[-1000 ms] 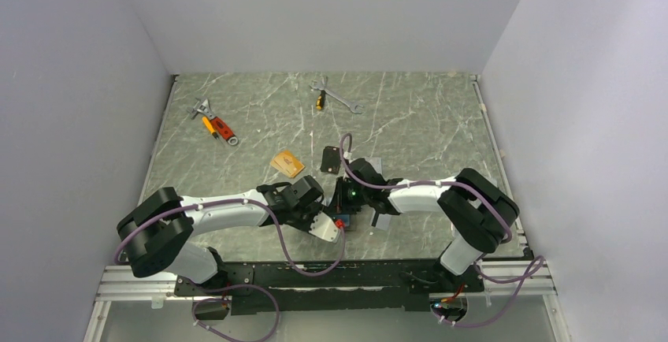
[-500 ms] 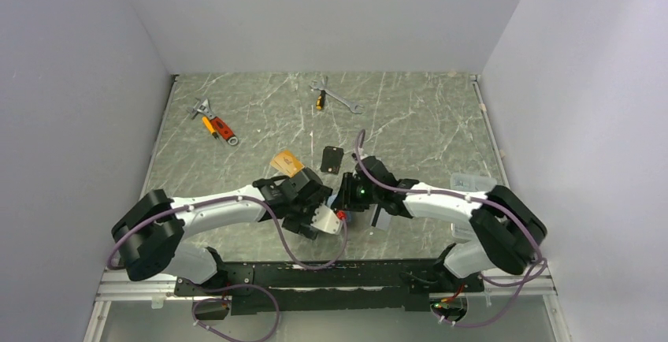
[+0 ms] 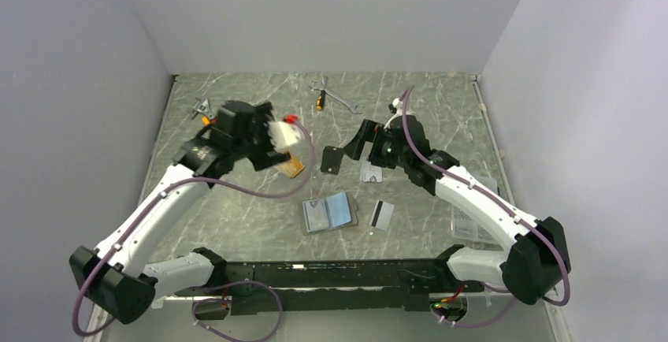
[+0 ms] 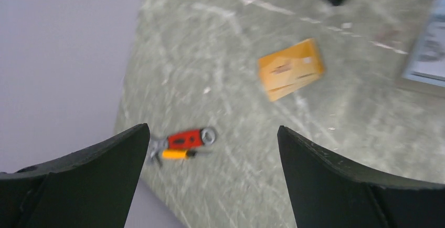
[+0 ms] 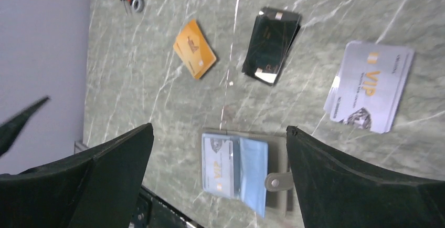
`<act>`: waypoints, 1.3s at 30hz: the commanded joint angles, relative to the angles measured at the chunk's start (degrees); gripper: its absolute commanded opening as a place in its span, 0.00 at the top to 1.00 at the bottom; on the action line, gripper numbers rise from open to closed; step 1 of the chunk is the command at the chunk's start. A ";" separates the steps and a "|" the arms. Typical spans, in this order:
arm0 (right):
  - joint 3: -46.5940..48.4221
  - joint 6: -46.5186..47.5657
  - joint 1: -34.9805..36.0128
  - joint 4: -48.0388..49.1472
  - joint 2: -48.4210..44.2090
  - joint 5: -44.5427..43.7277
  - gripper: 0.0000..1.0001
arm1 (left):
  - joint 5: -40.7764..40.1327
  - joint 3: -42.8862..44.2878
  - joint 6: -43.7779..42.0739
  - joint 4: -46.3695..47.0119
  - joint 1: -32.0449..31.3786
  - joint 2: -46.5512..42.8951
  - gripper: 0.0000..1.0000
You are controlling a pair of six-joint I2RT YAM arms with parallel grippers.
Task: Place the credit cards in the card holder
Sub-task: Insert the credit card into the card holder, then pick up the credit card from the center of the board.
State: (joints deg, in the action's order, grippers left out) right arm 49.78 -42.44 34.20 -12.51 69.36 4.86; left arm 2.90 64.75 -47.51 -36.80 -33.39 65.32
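The card holder (image 3: 328,213) lies open on the table, light blue inside, with a silver card (image 5: 218,165) tucked in its left pocket. The orange card (image 5: 194,55), the black card (image 5: 272,52) and a silver-grey card (image 5: 370,86) lie flat beyond the card holder (image 5: 273,180). A white card with a black stripe (image 3: 383,214) rests just right of the holder. My left gripper (image 4: 212,130) hangs open and empty, high above the orange card (image 4: 290,69). My right gripper (image 5: 219,128) is open and empty too, raised over the holder and cards.
A red and yellow tool set (image 3: 217,127) lies at the far left, and a wrench with a small screwdriver (image 3: 337,98) at the back. A clear plastic box (image 3: 473,216) sits by the right edge. Grey walls close in three sides.
Both grippers opened and lifted away from the card holder, both moving toward the back of the table. The holder now lies uncovered and open on the table.
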 commanded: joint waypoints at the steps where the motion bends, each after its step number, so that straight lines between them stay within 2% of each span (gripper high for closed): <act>1: 6.46 4.40 -1.32 -7.76 2.44 -1.21 0.00 | 0.61 3.90 6.20 -0.19 7.33 -2.54 0.01; 4: 10.89 6.45 -1.34 -13.75 6.31 -2.53 0.05 | -2.47 3.87 7.52 2.21 8.82 -2.80 0.01; 6: 10.19 7.67 -1.29 -12.85 5.63 -2.76 0.07 | -10.46 3.74 10.28 3.82 8.99 -0.76 0.00; 8: 9.17 7.74 -1.26 -11.40 4.62 -3.61 0.10 | -16.75 5.88 14.07 0.84 9.87 4.06 0.00; 9: 8.76 8.04 -1.30 -10.39 4.21 -3.48 0.12 | -17.79 7.36 15.96 -2.55 11.01 7.01 0.00; 11: 8.25 8.43 -1.17 -8.34 4.25 -2.82 0.18 | -14.66 8.64 19.23 -5.39 14.24 10.69 0.01; 13: 8.94 8.80 -1.13 -7.67 5.81 -1.54 0.24 | -12.93 6.49 21.64 -2.62 16.34 10.88 0.01; 16: 11.52 10.10 -0.65 -7.16 11.26 1.02 0.25 | -15.45 1.94 23.35 2.10 16.96 10.62 0.01; 22: 21.74 13.38 0.15 -5.18 25.15 6.79 0.16 | -7.20 4.65 29.24 -1.83 22.50 18.06 0.01; 26: 30.56 14.39 0.43 -3.53 36.35 12.11 0.15 | 5.75 7.50 28.69 -6.79 23.37 22.78 0.01; 30: 41.67 15.82 1.50 -3.57 46.93 15.43 0.16 | 12.45 7.43 30.01 -5.29 23.64 24.55 0.01; 34: 50.51 16.29 2.54 -5.20 55.22 17.10 0.18 | 17.53 7.17 32.44 -2.85 23.81 26.59 0.01; 39: 51.02 13.43 2.12 -0.90 59.28 20.07 0.30 | 16.58 7.29 32.59 3.25 23.81 31.60 0.02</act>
State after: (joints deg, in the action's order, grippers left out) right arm 99.07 -27.68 36.53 -17.12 127.44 20.93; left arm 16.29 69.78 -16.36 -38.68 -9.72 93.03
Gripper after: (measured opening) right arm 0.750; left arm 0.994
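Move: The orange card stack lies about 7 cm ahead of the left hand, 2 cm to its right and some 22 cm below. From the right hand the stack is roughly 8 cm ahead, 19 cm to the left and 16 cm down. Also from the right hand, the black cards are some 6 cm left and 9 cm ahead, the open card holder 7 cm left and 8 cm back, the silver VIP cards 5 cm right and 6 cm ahead. Sweeping left some 15 cm, forward 12 and down 11 after a brief near-halt, the empty right hand goes past the black cards towards the orange stack, turning counter-clockwise, its fingers narrowing by about a quarter. The left hand, wide open, rises slightly and swings forward-left, then sinks and comes back right towards the same stack, turning counter-clockwise while its fingers tip downward. Neither hand visibly touches a card. ##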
